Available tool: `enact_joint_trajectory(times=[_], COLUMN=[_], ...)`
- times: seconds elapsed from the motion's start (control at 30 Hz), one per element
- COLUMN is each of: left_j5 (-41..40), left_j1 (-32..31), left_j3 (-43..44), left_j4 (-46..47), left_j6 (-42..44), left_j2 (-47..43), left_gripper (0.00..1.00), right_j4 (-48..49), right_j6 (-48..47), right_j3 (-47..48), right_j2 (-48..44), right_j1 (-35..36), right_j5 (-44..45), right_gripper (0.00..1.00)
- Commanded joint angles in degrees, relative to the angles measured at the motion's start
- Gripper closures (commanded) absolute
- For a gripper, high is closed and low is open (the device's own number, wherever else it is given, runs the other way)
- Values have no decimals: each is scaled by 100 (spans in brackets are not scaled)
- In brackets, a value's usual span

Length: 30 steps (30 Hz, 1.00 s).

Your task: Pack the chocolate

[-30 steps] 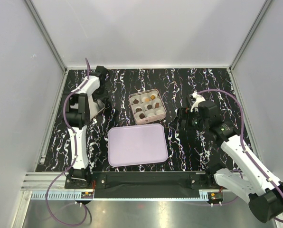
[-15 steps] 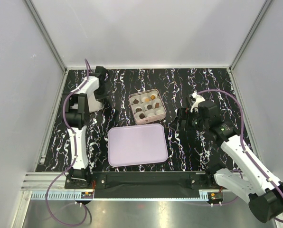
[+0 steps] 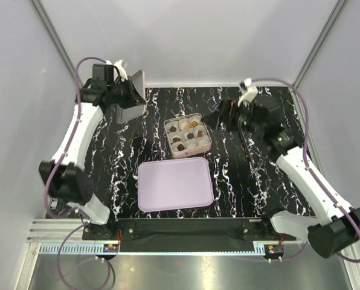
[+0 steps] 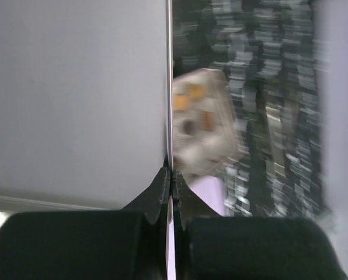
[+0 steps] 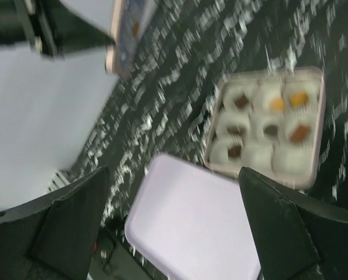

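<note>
The chocolate sits as small dark brown and orange-tan pieces in white paper cups inside the square tin. In the right wrist view the chocolate and the tin lie ahead of my fingers. My left gripper is raised at the back left, shut on the flat tin lid, which hangs on edge. In the left wrist view the left gripper pinches the thin lid edge. High beside the tin's right, my right gripper is wide open and holds nothing.
A lavender tray lies flat in front of the tin and shows between the right gripper's fingers as the tray. Grey walls enclose the black marbled table on three sides.
The left gripper closed on the lid, which leaned by the left arm, and lifted it up and back. The right arm rose and swung toward the back, still open.
</note>
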Motion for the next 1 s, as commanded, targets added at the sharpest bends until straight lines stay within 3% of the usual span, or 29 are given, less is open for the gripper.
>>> enact_joint_trajectory(times=[0.0, 0.07, 0.1, 0.13, 0.33, 0.4, 0.5, 0.67, 0.8, 0.97], left_j5=[1950, 2276, 2591, 2742, 3385, 3420, 3516, 3858, 4140, 4272], left_j1=[-88, -176, -220, -255, -843, -984, -1222, -1521, -1670, -1855], left_j3=[-542, -744, -963, -1069, -1493, -1510, -1492, -1632, -1808, -1765], left_j4=[681, 824, 955, 1043, 1142, 975, 746, 613, 736, 667], left_j6=[-138, -157, -200, -244, -289, -158, 62, 362, 467, 625], left_j2=[-758, -1163, -1268, -1478, -1955, -2034, -2183, -2368, -2482, -2474], left_gripper=[100, 100, 100, 100, 100, 100, 100, 100, 100, 100], right_j4=[989, 1260, 1366, 1481, 3431, 3643, 3337, 2461, 1755, 1554], right_j6=[-184, -666, -964, -1733, -4461, -4614, -4904, -5844, -6591, -6680], right_j3=[1009, 1388, 1458, 1398, -163, -316, -290, 43, 710, 1107], right_j2=[390, 566, 689, 708, 199, 128, 277, 671, 1050, 1542], right_j1=[-65, -100, -109, -118, -232, -511, -820, -1172, -1225, -1234], right_j5=[-270, -568, -1152, -1454, -2678, -3123, -4063, -4839, -5086, -5227], right_gripper=[0, 0, 0, 1, 0, 0, 0, 0, 0, 0])
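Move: Ahead of the left hand, which already pinches the lid, the chocolate box lies only some 2 cm farther out but about 22 cm to the right and 24 cm below; the empty tray is roughly 21 cm back, 16 cm right and 26 cm below. From the empty, open right hand the lid hangs about 34 cm to the left, 13 cm farther out and slightly lower, with the box 14 cm ahead, 12 cm left and 28 cm down. Swinging the pinched lid back about 24 cm, then also right some 13 cm and a little higher, the left hand brings it towards the right gripper, turning about 50 degrees clockwise until its fingers point right. The right hand, fingers still wide open, rises about 10 cm, sinks halfway back and rolls and turns its fingers to point level left at the lid; no touch shows. ##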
